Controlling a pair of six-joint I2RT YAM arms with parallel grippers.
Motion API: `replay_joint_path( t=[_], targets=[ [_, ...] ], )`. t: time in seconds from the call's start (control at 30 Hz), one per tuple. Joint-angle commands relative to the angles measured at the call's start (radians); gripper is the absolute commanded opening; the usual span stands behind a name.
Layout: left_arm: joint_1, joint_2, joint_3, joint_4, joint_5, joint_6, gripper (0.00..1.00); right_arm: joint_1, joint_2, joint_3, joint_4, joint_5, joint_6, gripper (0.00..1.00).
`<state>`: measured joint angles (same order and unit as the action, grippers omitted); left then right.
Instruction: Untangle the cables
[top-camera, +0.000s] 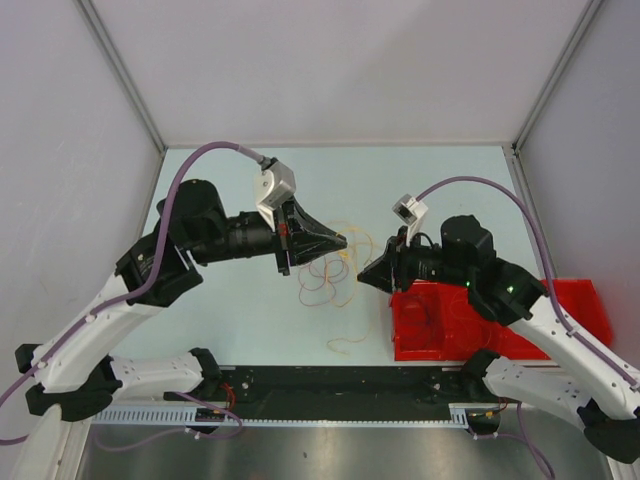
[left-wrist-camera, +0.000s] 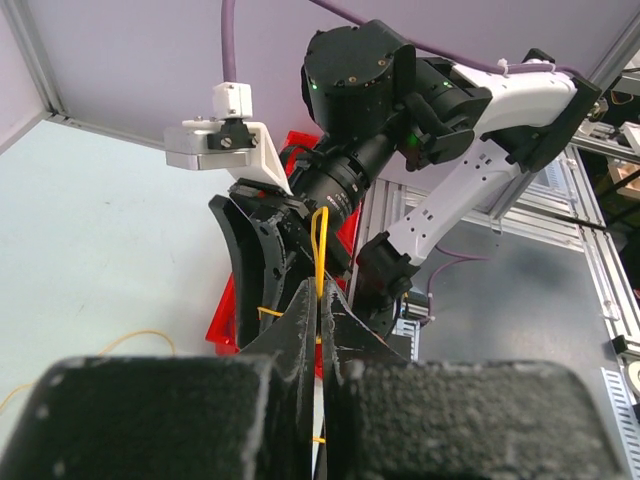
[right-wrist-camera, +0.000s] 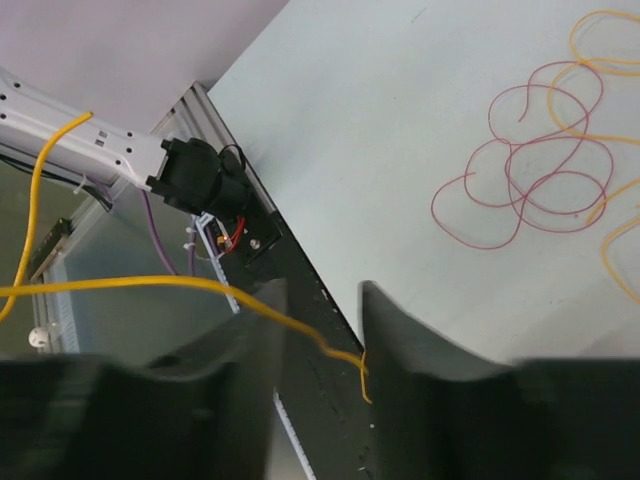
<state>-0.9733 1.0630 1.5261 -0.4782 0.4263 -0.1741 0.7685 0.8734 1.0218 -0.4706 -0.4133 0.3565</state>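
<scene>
My left gripper is shut on a yellow cable, whose loop sticks up out of the closed tips. My right gripper faces it closely, a little nearer the front, and is open. The yellow cable runs across the gap between its fingers and touches the right finger. Red cable loops and orange loops lie on the table below. In the top view the tangle lies under both grippers, with a separate yellow strand nearer the front.
A red bin stands at the front right, partly under the right arm. The black base rail runs along the table's near edge. Grey walls close in the back and sides.
</scene>
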Motion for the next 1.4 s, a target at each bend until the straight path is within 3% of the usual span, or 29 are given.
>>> replay_joint_path(
  t=[0.0, 0.03, 0.23, 0.43, 0.57, 0.63, 0.73, 0.93, 1.37],
  targets=[
    [-0.004, -0.015, 0.042, 0.030, 0.009, 0.021, 0.00, 0.043, -0.013, -0.003, 0.064, 0.085, -0.011, 0.23],
    [-0.004, -0.014, 0.042, 0.024, -0.007, 0.024, 0.00, 0.051, -0.016, -0.005, 0.058, 0.096, -0.011, 0.00],
    [-0.004, -0.037, 0.013, 0.009, -0.156, 0.027, 0.00, 0.072, -0.074, -0.005, 0.035, 0.160, 0.033, 0.00],
    [-0.004, -0.075, -0.143, 0.052, -0.389, -0.044, 0.00, 0.074, -0.091, 0.164, -0.092, 0.353, 0.068, 0.00],
    [-0.004, -0.055, -0.253, 0.055, -0.480, -0.117, 0.25, 0.072, -0.030, 0.351, -0.244, 0.522, 0.052, 0.00],
    [-0.004, 0.006, -0.276, 0.009, -0.483, -0.136, 0.49, 0.072, 0.010, 0.464, -0.289, 0.567, 0.041, 0.00],
    [-0.005, 0.107, -0.294, -0.063, -0.491, -0.182, 0.75, 0.072, 0.054, 0.608, -0.367, 0.643, 0.026, 0.00],
    [-0.048, 0.192, -0.337, -0.166, -0.589, -0.234, 0.99, 0.071, 0.136, 0.810, -0.536, 0.858, 0.035, 0.00],
    [-0.054, -0.122, -0.553, -0.296, -0.762, -0.350, 1.00, 0.042, 0.139, 0.859, -0.738, 1.254, 0.156, 0.00]
  ],
)
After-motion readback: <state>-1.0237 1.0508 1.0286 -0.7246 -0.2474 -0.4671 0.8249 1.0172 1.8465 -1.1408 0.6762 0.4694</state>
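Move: The right hand has the yellow cable's hanging stretch between its half-shut fingers. That grasp point is some 16 cm below the left hand, about 4 cm ahead and 4 cm right of it. The pink cable lies on the table about 8 cm ahead, 8 cm left of and 30 cm below the right hand, the yellow heap 18 cm straight ahead, and the red bin's left compartment 14 cm to its right and 2 cm back. Closing first, the right fingers pinch the yellow cable. Then they carry it up and to the right, some 17 cm each way, also a little forward, past the near side of the table towards above the bin, turning clockwise about 55 degrees. The left hand, still gripping at first, swings forward, opens wide and lets go, then sinks about 27 cm over the table, tipping its fingers downward. ##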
